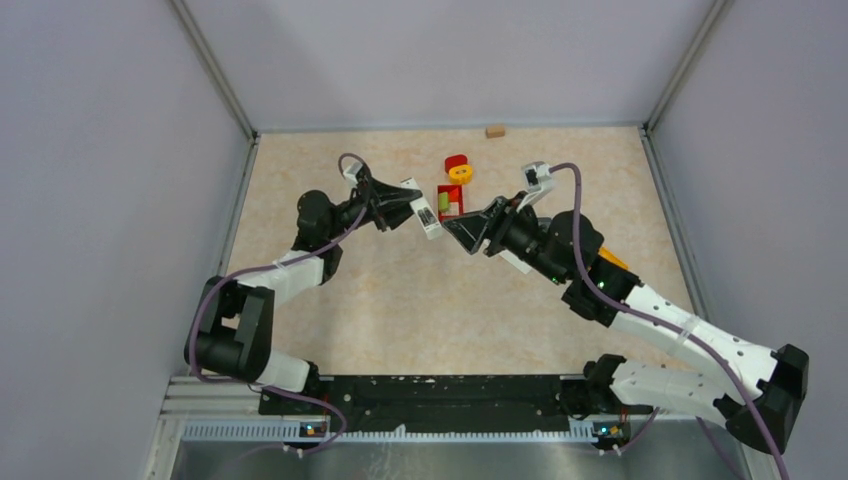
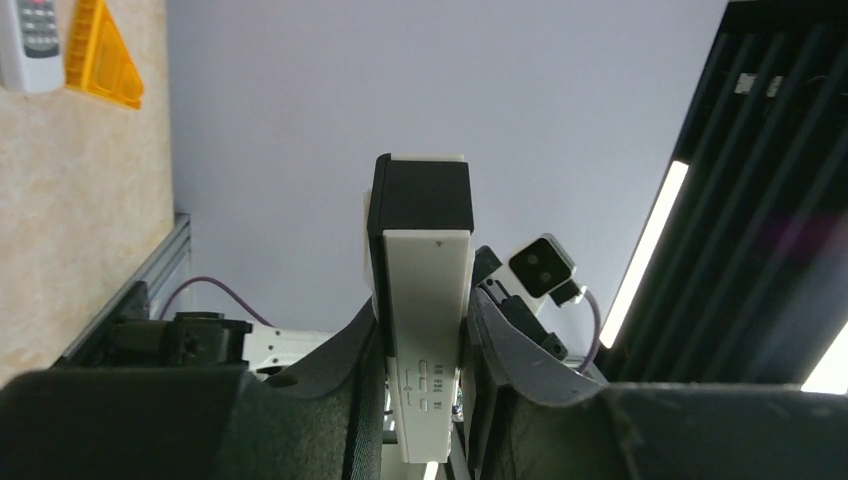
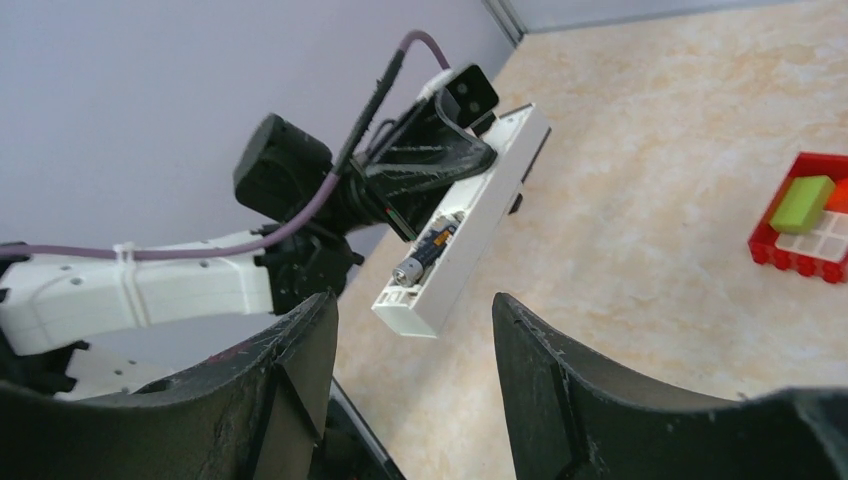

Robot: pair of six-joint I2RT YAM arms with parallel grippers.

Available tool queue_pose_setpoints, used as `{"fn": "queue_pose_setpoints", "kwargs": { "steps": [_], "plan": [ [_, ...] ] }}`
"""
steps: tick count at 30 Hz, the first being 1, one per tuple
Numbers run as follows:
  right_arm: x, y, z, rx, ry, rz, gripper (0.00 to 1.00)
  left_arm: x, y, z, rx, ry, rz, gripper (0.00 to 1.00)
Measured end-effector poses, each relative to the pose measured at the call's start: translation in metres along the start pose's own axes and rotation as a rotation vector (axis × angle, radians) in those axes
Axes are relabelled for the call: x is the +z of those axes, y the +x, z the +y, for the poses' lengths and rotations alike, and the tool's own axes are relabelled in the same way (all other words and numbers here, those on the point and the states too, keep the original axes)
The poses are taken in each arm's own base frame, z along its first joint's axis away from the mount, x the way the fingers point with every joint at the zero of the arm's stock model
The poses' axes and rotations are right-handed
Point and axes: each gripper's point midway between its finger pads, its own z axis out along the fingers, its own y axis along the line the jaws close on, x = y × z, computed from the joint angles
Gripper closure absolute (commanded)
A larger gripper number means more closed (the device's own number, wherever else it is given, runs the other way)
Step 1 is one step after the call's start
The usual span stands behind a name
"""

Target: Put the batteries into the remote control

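My left gripper point(image 2: 422, 312) is shut on a white remote control point(image 2: 425, 300), holding it in the air with its dark end pointing away. From the right wrist the remote control point(image 3: 470, 225) shows its open back, with two dark batteries point(image 3: 425, 255) lying in the compartment. My right gripper point(image 3: 415, 315) hangs open just short of the remote's free end, nothing between its fingers. From above, the left gripper point(image 1: 405, 205) and right gripper point(image 1: 453, 223) face each other over mid-table, the remote control point(image 1: 427, 215) between them.
A red tray point(image 1: 450, 203) holding a green block point(image 3: 802, 203) stands behind the grippers, with a yellow and red piece point(image 1: 459, 168) beyond it. A tan block point(image 1: 495, 130) lies at the back wall. A second remote point(image 2: 30, 40) and an orange wedge point(image 2: 100, 55) lie under the right arm.
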Motion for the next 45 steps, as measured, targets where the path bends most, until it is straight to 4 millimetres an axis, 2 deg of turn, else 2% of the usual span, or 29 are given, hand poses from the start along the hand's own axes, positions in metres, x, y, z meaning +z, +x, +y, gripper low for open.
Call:
{"fn": "queue_pose_setpoints", "kwargs": {
  "steps": [6,10,28,45],
  "plan": [
    [-0.002,-0.017,0.013,0.026,-0.056,-0.072,0.41,0.0,0.002,-0.007,-0.022,0.018,0.007,1.0],
    [-0.001,-0.017,0.015,0.044,-0.063,-0.073,0.41,-0.001,0.004,-0.009,-0.01,0.012,0.004,1.0],
    [0.025,0.018,0.001,0.08,-0.03,0.03,0.55,-0.002,0.007,-0.012,0.021,0.009,0.003,1.0],
    [0.035,0.018,0.007,0.199,-0.016,0.05,0.66,-0.001,0.009,-0.026,0.126,0.033,0.011,1.0]
  ]
}}
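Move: The batteries in the open compartment of the remote control, held by the left gripper, lie some 6 cm left and 4 cm ahead of the empty right gripper, about 2 cm below it. On the table roughly 28 cm below the right gripper, the red tray is about 18 cm ahead and 1 cm left, and the white strip 6 cm ahead and 12 cm right. From the left gripper, the batteries are about 4 cm back, 2 cm right and 1 cm lower. Bring the open right gripper up about 2 cm, then left some 4 cm and down about 3 cm to the battery end of the remote control, narrowing its fingers partway as they come in and tipping them about 10 degrees downward. With the left gripper, keep hold of the remote control and raise it about 2.5 cm towards the right fingers. ##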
